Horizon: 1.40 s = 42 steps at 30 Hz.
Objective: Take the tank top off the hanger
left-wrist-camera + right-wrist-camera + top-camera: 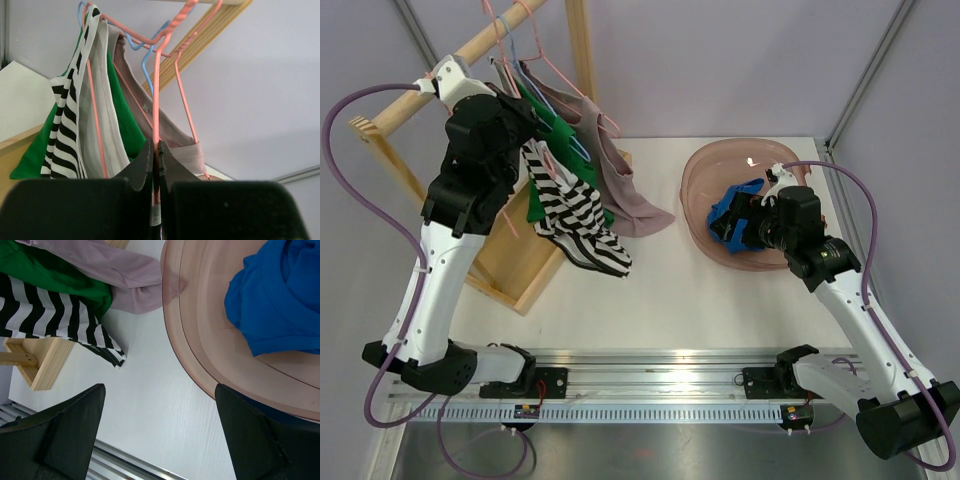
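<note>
Several tank tops hang on a wooden rack [470, 50]: a black-and-white striped one [575, 225], a green one [555, 130] and a mauve one [625, 190]. My left gripper [525, 112] is raised to the rack. In the left wrist view it [156, 147] is shut on the wire of a pink hanger [156, 90], whose other arm runs into the striped top's strap. The striped top [65, 135] and green top [125, 125] hang to its left. My right gripper [740, 218] is open and empty over a pink basin [700, 180].
A blue garment [730, 215] lies in the basin and also shows in the right wrist view [280, 305]. The right gripper [160, 390] hovers above the basin's rim [200, 365] and white table. The rack's wooden base [520, 270] stands at the left.
</note>
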### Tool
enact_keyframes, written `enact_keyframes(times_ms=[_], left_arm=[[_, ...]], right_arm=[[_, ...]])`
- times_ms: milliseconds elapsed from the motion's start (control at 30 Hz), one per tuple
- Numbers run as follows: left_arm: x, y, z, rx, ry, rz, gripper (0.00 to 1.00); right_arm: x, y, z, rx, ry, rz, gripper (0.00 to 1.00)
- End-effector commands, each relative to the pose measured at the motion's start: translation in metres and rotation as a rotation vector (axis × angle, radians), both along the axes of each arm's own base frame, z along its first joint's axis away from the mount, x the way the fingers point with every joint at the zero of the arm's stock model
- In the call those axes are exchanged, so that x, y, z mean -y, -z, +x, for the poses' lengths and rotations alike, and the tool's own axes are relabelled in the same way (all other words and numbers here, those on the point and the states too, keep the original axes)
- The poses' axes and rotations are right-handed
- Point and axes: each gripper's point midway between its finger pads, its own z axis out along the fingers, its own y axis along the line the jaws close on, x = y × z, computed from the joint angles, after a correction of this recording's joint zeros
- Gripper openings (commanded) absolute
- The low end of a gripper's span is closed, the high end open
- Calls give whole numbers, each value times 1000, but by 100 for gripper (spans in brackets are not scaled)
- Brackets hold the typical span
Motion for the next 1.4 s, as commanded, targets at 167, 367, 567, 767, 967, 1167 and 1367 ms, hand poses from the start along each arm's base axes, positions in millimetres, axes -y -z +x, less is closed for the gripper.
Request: enact_keyframes(times_ms=[167,367,567,767,967,1167,1367], left_arm=[[0,-57,-43,199,-7,-52,0],[-8,-43,-71,233,21,-86,0],[-2,-22,-89,224,104,-120,0],[7,-13,-122,253,245,-164,0],[45,8,-161,258,538,-188,0],[82,62,-200,151,831,-203,0],[95,110,-251,49,1049,-193,0]], right_arm=[[-8,-25,0,67,-47,35,98],[-11,-28,-3,76,-64,51,98],[-14,-30,-4,76,-74,75,98],[-24,-36,-11,95,-135,118,98],[-38,-44,-21,120,-220,186,98],[-60,-54,-40,142,-383,276,97],[-79,-64,-57,193,-539,394,98]])
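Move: Hanging from the hanger the left hand already pinches, the striped tank top has its middle some 5 cm back, 6 cm right and 18 cm below that hand; the open right gripper waits about 8 cm back, 31 cm right and 25 cm below. The green tank top lies 2 cm ahead, 5 cm right and 15 cm below. From the right hand, the striped top is about 26 cm left, 2 cm ahead and 7 cm up, the blue top 8 cm ahead, 5 cm right and 20 cm down. Keeping its pinch on the pink hanger's near arm, the left hand draws it back about 21 cm from the rail, at first nearly level, then sinking and swinging right towards the right gripper while turning some 45 degrees clockwise. The right hand, fingers still wide open, eases left, back and slightly up towards the striped top, rolling its left side up and turning counter-clockwise. ##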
